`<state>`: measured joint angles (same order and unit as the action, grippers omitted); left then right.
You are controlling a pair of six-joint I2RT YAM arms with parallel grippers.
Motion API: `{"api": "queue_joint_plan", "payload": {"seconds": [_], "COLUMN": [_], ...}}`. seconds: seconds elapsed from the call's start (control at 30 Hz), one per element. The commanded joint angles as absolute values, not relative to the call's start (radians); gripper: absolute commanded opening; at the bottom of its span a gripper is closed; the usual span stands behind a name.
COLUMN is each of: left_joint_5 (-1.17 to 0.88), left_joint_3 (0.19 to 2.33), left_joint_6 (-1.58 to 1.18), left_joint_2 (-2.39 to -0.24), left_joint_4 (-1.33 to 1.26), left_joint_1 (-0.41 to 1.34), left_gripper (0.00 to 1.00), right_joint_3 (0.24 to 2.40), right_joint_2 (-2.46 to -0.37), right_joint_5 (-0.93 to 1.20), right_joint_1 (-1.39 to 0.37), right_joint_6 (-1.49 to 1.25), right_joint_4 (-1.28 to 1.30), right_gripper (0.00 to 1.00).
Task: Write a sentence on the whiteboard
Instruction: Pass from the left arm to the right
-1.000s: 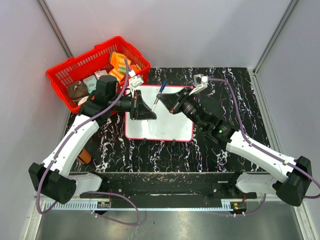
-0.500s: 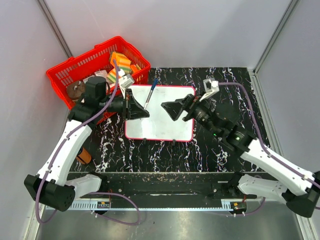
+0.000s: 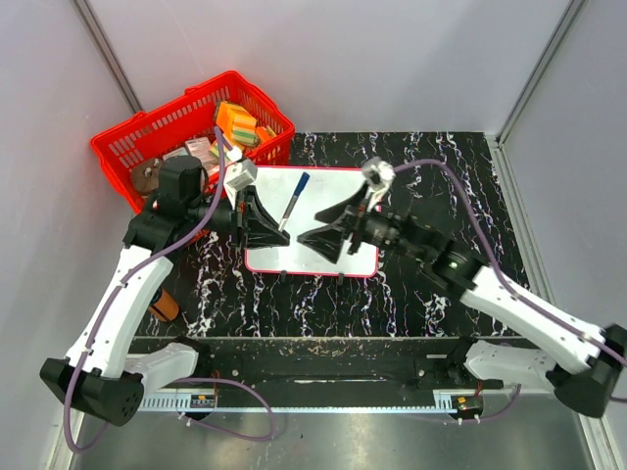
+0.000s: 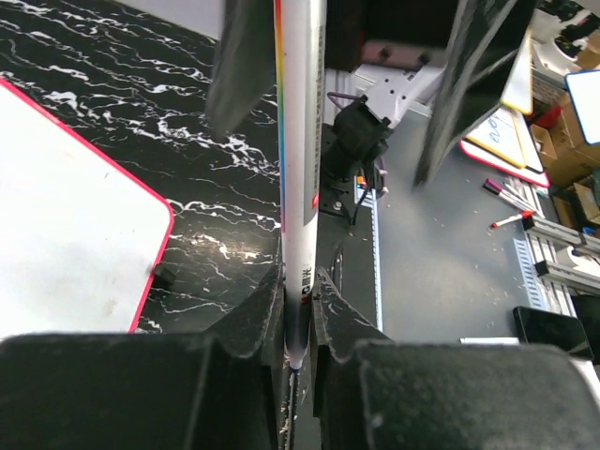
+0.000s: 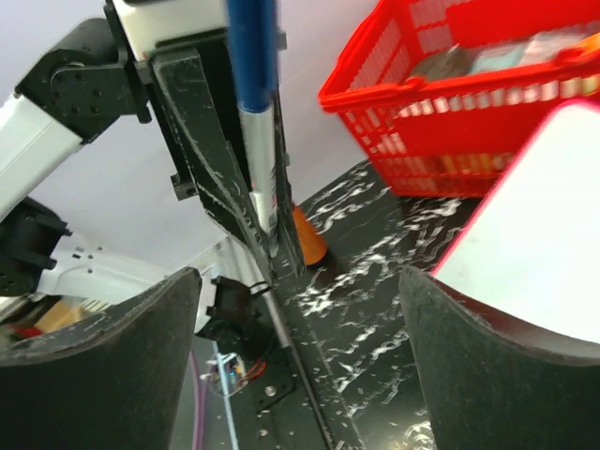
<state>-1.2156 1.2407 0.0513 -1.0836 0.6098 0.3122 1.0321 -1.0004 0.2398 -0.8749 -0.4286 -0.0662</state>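
Observation:
The whiteboard (image 3: 338,201) lies flat on the black marbled table, white with a thin red frame; one corner shows in the left wrist view (image 4: 66,216) and an edge in the right wrist view (image 5: 534,216). The sentence is out of view; the board surface I see is blank. My left gripper (image 3: 281,229) (image 4: 298,309) is shut on a white marker (image 3: 293,204) (image 4: 300,169) with a blue cap (image 5: 251,47), held over the board's left part. My right gripper (image 3: 309,228) (image 5: 300,356) stands wide open, facing the left one, with nothing between its fingers.
A red basket (image 3: 147,132) (image 5: 412,94) with several packets stands at the back left, beside the board. An orange object (image 3: 165,305) (image 5: 309,234) lies on the table near the left arm. Grey walls close in the table at the back and sides.
My right gripper opened and let go of the marker, then swung down and left. The left gripper kept the marker and drew it slightly left over the board.

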Motion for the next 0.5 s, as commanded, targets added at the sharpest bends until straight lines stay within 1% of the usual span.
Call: {"api": "queue_joint_plan", "payload": {"seconds": [0.0, 0.03, 0.1, 0.2, 0.4, 0.47], "left_joint_5": [-1.345, -1.357, -1.367, -1.365, -1.353, -1.353], "left_joint_3": [1.258, 1.255, 1.255, 1.247, 1.239, 1.239], "left_joint_6": [0.092, 0.091, 0.091, 0.095, 0.094, 0.095], "left_joint_2": [-1.086, -1.086, -1.085, -1.071, -1.057, -1.058], "left_joint_4": [0.600, 0.600, 0.600, 0.600, 0.600, 0.598], "left_joint_1": [0.308, 0.308, 0.308, 0.308, 0.308, 0.308], "left_gripper": [0.00, 0.00, 0.00, 0.00, 0.00, 0.00], "right_joint_3": [1.040, 1.045, 1.074, 1.081, 1.060, 1.054], "right_joint_2": [-1.159, -1.184, -1.244, -1.275, -1.221, -1.201], "right_joint_5": [0.497, 0.524, 0.551, 0.604, 0.546, 0.537], "right_joint_1": [-0.876, -0.876, -0.877, -0.877, -0.877, -0.877], "right_joint_6": [-0.532, -0.544, -0.569, -0.603, -0.580, -0.571], "right_joint_4": [-0.336, -0.381, -0.408, -0.494, -0.503, -0.499], "right_gripper": [0.91, 0.85, 0.81, 0.73, 0.69, 0.69]}}
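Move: Almost straight to the right hand's left, about 6 cm off and nearly level with it, stands the middle of the marker, blue cap up, its lower end in the left fingers. From the left hand that middle is some 5 cm up, 1 cm ahead and 2 cm to the right. The whiteboard's centre lies about 14 cm ahead of the right hand, 1 cm left and 22 cm below; the red basket some 25 cm ahead and 26 cm left. Reaching left about 7 cm to the marker, the right hand first dips about 4.5 cm and then climbs back over half of that, swinging nearly 20 degrees counter-clockwise while its wide-open fingers close part-way around the shaft, just above the left fingers. The left hand keeps its pinch on the lower end and eases back 1.5 cm. ##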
